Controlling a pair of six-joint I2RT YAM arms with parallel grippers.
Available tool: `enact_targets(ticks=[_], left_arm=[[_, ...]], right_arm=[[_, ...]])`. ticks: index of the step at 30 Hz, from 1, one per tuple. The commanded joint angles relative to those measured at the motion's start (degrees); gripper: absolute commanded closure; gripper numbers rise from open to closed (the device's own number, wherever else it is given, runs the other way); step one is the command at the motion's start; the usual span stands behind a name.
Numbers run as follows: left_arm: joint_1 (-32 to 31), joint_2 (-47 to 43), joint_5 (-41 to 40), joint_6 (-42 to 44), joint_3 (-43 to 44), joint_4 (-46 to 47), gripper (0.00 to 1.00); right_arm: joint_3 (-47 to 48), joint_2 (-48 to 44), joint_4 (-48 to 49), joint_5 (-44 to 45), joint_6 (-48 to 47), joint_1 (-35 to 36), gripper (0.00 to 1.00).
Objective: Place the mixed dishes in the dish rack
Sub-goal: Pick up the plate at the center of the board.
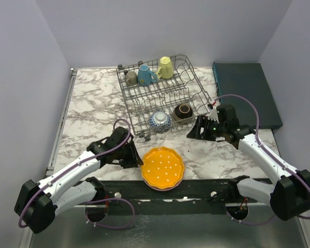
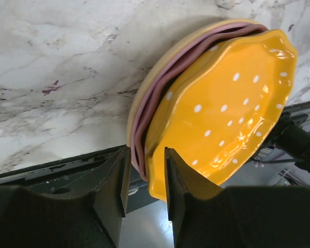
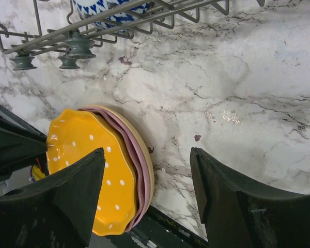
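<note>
A stack of scalloped plates lies at the table's near edge, the orange white-dotted one on top of the pink one. My left gripper is at the stack's left rim. Its jaws are part open around the orange and pink rims, one finger on the orange face. My right gripper hangs open and empty right of the stack, above bare marble. The dish rack holds grey-olive, blue and yellow mugs, a blue-white bowl and a dark brown bowl.
A flat dark teal box lies at the back right. The rack's front feet stand on the marble just beyond the plates. A dark rail runs along the table's near edge under the stack's overhang.
</note>
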Motion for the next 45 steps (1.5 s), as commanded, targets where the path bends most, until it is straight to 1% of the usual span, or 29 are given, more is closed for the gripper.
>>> enact_targets(ticks=[1, 13, 20, 25, 29, 32, 35, 41, 45], left_arm=[[-1.72, -0.75, -5.29, -4.14, -1.74, -0.65, 0.62], [-3.34, 2.78, -4.03, -4.37, -1.41, 2.29, 0.62], [-4.42, 3.44, -4.9, -4.48, -0.27, 2.61, 0.63], [-5.04, 4.17, -4.99, -4.17, 0.21, 2.89, 0.71], [-5.29, 4.37, -4.82, -3.94, 0.42, 3.04, 0.8], [-5.4, 4.08, -4.77, -3.83, 0.87, 3.04, 0.88], [-5.38, 3.96, -4.73, -2.82, 2.21, 2.78, 1.0], [-5.4, 3.28, -4.37, -1.17, 4.71, 2.91, 1.0], [-5.38, 1.59, -4.88, -1.07, 5.91, 2.88, 1.0]], right_arm=[[-0.97, 1.03, 1.54, -2.49, 0.29, 0.26, 0.27], [-1.83, 1.69, 2.32, -2.79, 0.81, 0.3, 0.28], [-3.0, 1.13, 2.39, -2.5, 0.92, 0.44, 0.28], [-4.02, 0.95, 3.01, -2.57, 1.29, 0.43, 0.28], [-4.35, 0.74, 3.2, -2.75, 1.43, 0.44, 0.28], [-4.58, 0.45, 3.07, -2.83, 1.45, 0.39, 0.28], [-4.29, -0.02, 2.63, -3.28, 1.56, 0.44, 0.28], [-3.8, -0.75, 1.21, -4.54, 1.04, 0.44, 0.28], [-4.57, -1.47, 1.59, -7.81, 0.69, 0.44, 0.28]])
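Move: The orange plate, top of the stack, has its middle about 10 cm to the right of my left hand, 2 cm back and 3 cm lower; its left rim is right by my fingertips. The pink plate lies directly under it, some 2 cm lower. The blue-and-white bowl in the rack is roughly 18 cm ahead and 9 cm right of my left hand. From my right hand the orange plate is about 15 cm left, 16 cm back and 8 cm below. My half-open left fingers straddle the orange plate's left rim: I sink them not quite 2 cm, ease about 1 cm right, and close to pinch the rim, one finger inside on the orange face and the other in the gap above the pink plate. Then I start up a little over 1 cm. My right hand, open and empty, sinks about 2 cm and draws back slightly, nearer the stack. ##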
